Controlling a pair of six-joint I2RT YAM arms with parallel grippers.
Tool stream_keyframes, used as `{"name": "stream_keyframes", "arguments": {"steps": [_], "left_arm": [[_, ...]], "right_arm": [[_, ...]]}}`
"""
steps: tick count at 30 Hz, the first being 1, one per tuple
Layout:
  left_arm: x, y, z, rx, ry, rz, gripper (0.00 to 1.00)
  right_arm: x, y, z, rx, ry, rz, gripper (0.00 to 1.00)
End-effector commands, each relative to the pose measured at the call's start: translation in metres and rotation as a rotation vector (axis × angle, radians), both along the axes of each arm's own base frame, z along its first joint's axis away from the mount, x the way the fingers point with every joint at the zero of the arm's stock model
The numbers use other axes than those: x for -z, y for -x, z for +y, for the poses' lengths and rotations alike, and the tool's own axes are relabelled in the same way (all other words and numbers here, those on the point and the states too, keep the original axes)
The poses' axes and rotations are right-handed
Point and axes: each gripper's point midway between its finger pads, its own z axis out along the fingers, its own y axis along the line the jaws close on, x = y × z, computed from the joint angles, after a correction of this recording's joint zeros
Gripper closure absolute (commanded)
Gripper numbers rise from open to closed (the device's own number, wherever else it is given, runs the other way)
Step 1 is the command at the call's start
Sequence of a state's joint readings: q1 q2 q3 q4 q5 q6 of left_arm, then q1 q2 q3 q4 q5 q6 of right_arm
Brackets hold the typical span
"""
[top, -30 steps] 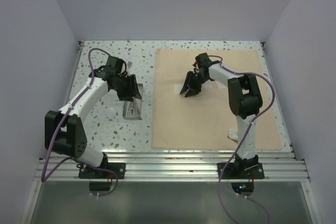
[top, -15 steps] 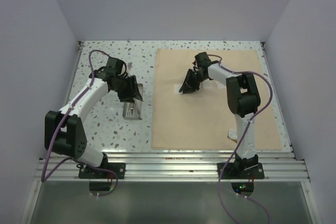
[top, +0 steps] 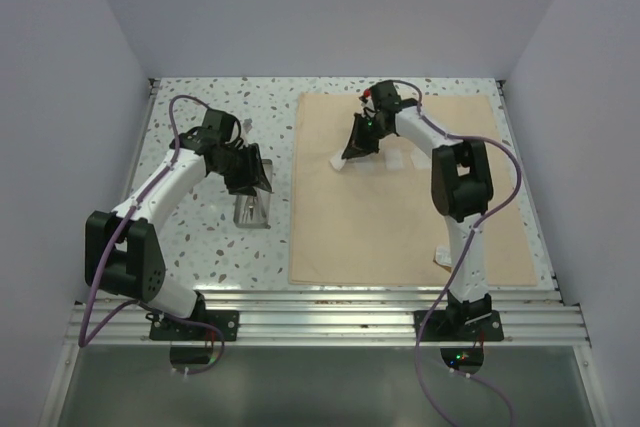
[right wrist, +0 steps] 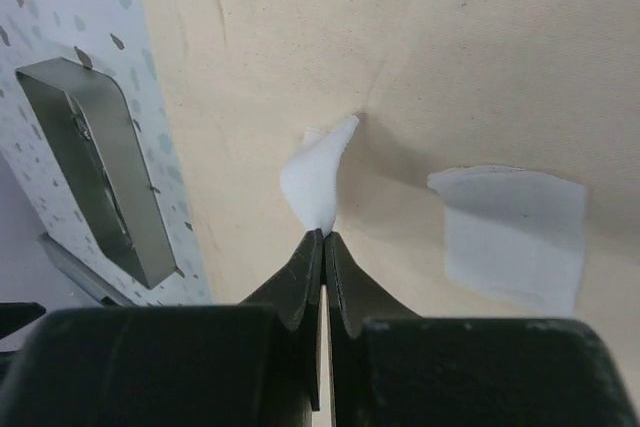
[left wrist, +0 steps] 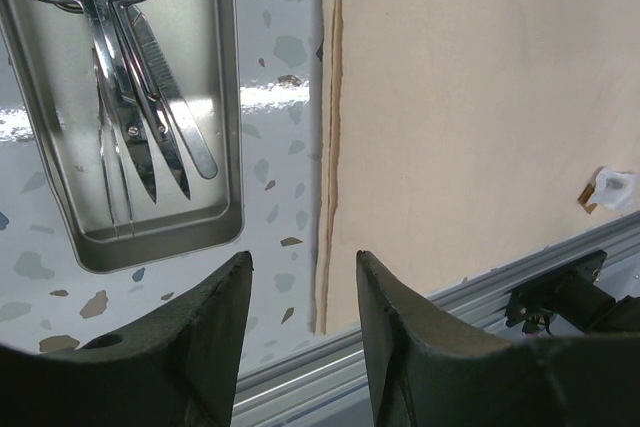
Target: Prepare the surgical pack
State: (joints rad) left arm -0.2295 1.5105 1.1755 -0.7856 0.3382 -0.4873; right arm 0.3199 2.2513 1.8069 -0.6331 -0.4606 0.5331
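The tan cloth sheet [top: 400, 217] lies flat on the right half of the table. My right gripper [right wrist: 325, 235] is shut on one corner of a white gauze square [right wrist: 320, 179], which hangs bent, its far end touching the sheet; from above this gauze [top: 338, 162] sits near the sheet's far left. A second gauze square [right wrist: 515, 232] lies flat beside it. My left gripper [left wrist: 303, 262] is open and empty, hovering over the grey metal tray [left wrist: 228, 97]. In the tray lie the steel scissors [left wrist: 110, 37] and the thin forceps [left wrist: 172, 107].
A small white packet [top: 440, 255] rests on the sheet's near right part, close to the right arm. The tray [top: 252, 209] stands on the speckled tabletop left of the sheet. An aluminium rail [top: 330, 315] runs along the near edge.
My right gripper has closed on the gauze square and moved toward the far left of the sheet, pulling the gauze up. The left arm has barely moved.
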Motion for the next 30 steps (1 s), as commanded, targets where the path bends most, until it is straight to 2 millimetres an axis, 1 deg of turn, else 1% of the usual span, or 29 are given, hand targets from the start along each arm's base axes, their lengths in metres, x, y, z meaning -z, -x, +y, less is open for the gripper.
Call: {"name": "stream_keyframes", "arguments": {"steps": [1, 4, 6, 10, 11, 12, 14, 25, 27, 28, 30], "left_arm": [[-0.011, -0.006, -0.005, 0.008, 0.035, -0.043, 0.5], [-0.011, -0.007, -0.006, 0.009, 0.04, -0.043, 0.5], [-0.012, -0.009, -0.007, 0.01, 0.04, -0.047, 0.5], [-0.011, -0.009, -0.008, 0.017, 0.04, -0.044, 0.5], [-0.011, -0.009, -0.007, 0.016, 0.039, -0.045, 0.5], [-0.01, -0.009, -0.007, 0.016, 0.039, -0.043, 0.5], [-0.01, -0.009, -0.007, 0.018, 0.04, -0.043, 0.5], [-0.008, -0.011, -0.009, 0.026, 0.047, -0.04, 0.5], [-0.008, -0.011, -0.01, 0.026, 0.05, -0.037, 0.5], [-0.007, -0.011, -0.01, 0.026, 0.053, -0.036, 0.5], [-0.007, -0.012, -0.012, 0.027, 0.059, -0.034, 0.5]], "right_arm": [[-0.038, -0.001, -0.016, -0.076, 0.087, -0.117, 1.0], [-0.037, 0.003, -0.026, -0.081, 0.114, -0.106, 1.0], [-0.031, 0.006, -0.033, -0.08, 0.13, -0.091, 1.0], [-0.03, 0.003, -0.045, -0.055, 0.11, -0.09, 1.0], [-0.033, 0.0, -0.045, -0.046, 0.087, -0.099, 1.0], [-0.031, 0.0, -0.048, -0.037, 0.077, -0.092, 1.0], [-0.033, -0.004, -0.047, -0.026, 0.05, -0.108, 1.0], [-0.026, -0.009, -0.057, 0.039, 0.071, -0.142, 1.0], [-0.022, -0.007, -0.059, 0.06, 0.081, -0.131, 1.0], [-0.025, -0.009, -0.059, 0.079, 0.073, -0.139, 1.0], [-0.019, -0.004, -0.061, 0.101, 0.075, -0.12, 1.0]]}}
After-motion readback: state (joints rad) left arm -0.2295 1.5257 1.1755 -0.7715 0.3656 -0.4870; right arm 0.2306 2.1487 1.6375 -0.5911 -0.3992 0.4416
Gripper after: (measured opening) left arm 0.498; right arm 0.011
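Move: Just above the mat, the right hand already pinches the first gauze pad. The second pad, where it is headed, lies about 6 cm to the right, 1 cm back and 3 cm lower. The third pad is some 6 cm further right of the second, and the fourth another 6 cm beyond that, both roughly 1 cm back from the hand. From the left hand, the second pad lies about 11 cm ahead, 23 cm to the right and 10 cm below. Carrying the pinched gauze pad low over the mat, the right hand goes about 6 cm to the right, to the second pad. It rises barely 1 cm at first, sinks again by some 1.5 cm on the way, then stays nearly still over that pad. The fingers stay shut on the gauze, and the hand tilts only about 5 degrees. ##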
